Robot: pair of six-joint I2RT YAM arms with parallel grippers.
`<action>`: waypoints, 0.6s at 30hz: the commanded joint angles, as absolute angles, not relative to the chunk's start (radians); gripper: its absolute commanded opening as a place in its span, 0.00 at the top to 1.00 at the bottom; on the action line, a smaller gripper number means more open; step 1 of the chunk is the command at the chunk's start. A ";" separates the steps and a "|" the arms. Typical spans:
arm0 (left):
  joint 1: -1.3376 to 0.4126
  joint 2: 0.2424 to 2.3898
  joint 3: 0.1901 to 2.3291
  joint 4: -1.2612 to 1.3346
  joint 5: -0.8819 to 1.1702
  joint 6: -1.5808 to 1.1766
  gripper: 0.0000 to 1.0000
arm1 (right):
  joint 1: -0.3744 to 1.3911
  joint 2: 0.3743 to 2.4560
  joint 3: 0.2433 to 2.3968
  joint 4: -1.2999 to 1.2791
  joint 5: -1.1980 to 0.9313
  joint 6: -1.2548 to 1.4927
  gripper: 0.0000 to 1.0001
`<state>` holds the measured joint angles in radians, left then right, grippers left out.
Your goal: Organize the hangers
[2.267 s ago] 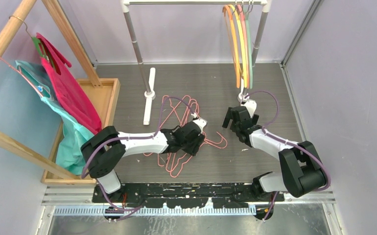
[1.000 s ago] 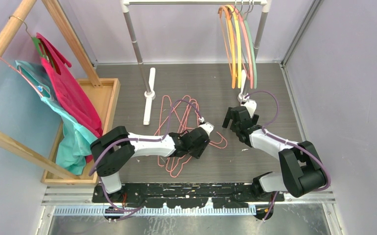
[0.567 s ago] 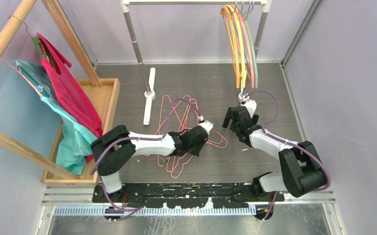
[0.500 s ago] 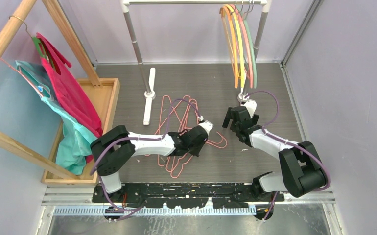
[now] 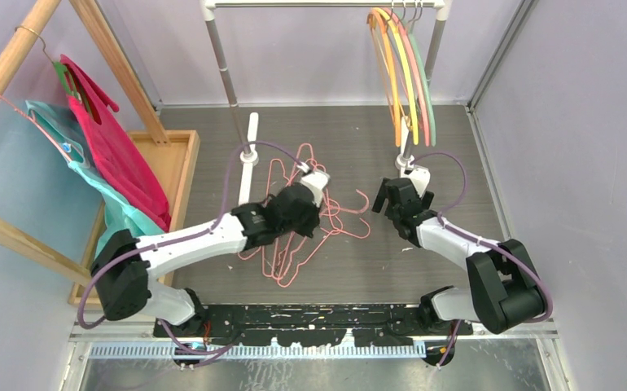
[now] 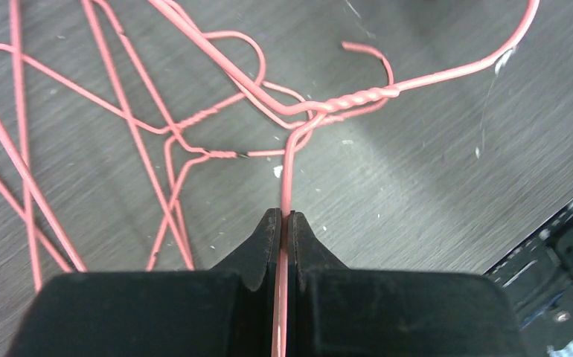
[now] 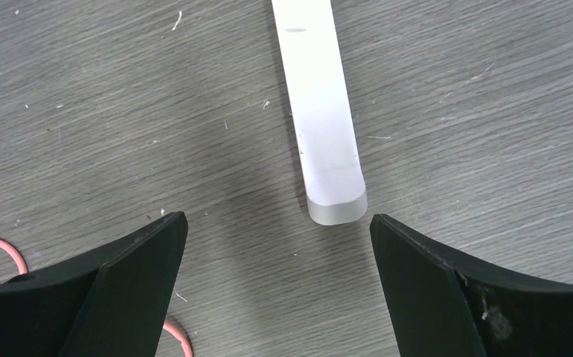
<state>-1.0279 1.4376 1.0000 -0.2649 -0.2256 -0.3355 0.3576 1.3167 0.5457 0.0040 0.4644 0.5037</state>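
Several pink wire hangers (image 5: 290,248) lie tangled on the dark floor. My left gripper (image 5: 309,213) is shut on the wire of one pink hanger (image 6: 287,171), just below its twisted neck (image 6: 350,100). Its hook curls off to the right, and the other wires cross beneath it. Thicker orange, yellow, pink and green hangers (image 5: 404,73) hang at the right end of the rail (image 5: 326,4). My right gripper (image 5: 383,199) stands wide open and empty (image 7: 277,223) above the floor, near the rack's white foot (image 7: 321,111). A pink hook end (image 7: 17,254) shows at its left finger.
The metal rack's two white feet (image 5: 249,159) rest on the floor behind the pile. On the left, a wooden frame carries magenta (image 5: 115,147) and teal (image 5: 123,232) garments over a wooden tray (image 5: 181,159). Lilac walls close in the sides.
My left gripper closed on a pink hanger's wire and rose with it. The hangers on the rail sway slightly. The right arm stayed put.
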 commanded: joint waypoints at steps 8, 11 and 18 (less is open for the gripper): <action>-0.690 1.243 1.140 -0.037 0.196 -0.459 1.00 | 0.356 1.283 0.553 0.038 0.499 0.523 0.00; -0.687 1.260 1.256 0.001 0.266 -0.472 1.00 | 0.355 1.293 0.556 0.040 0.495 0.525 0.00; -0.668 1.377 1.474 0.123 0.349 -0.551 1.00 | 0.356 1.307 0.563 0.039 0.490 0.517 0.00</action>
<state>-0.6800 1.3228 1.3678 -0.0196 0.2634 -0.4942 0.3576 1.3079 0.5442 0.0044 0.4702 0.5076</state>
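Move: My left hand already pinches a pink hanger beside its neck. The rail for it, taken at the middle, lies about 20 cm ahead, roughly straight across from me and some 38 cm higher. The hung hangers cluster about 20 cm ahead, 15 cm to the right and 28 cm up; the loose pink pile is about 2 cm ahead, 5 cm left and 12 cm below. From my right hand, the rail's middle is some 11 cm ahead, 23 cm left and 46 cm up. I sweep my left hand up and forward, edging left at first, then climb almost straight up towards the rail, sliding back right, some 27 cm higher in all and 7 cm farther out. My wrist swings round by about 45 degrees, left side dipping, so the fingers come up from slanting down to nearly level; they stay shut on the pink hanger. ##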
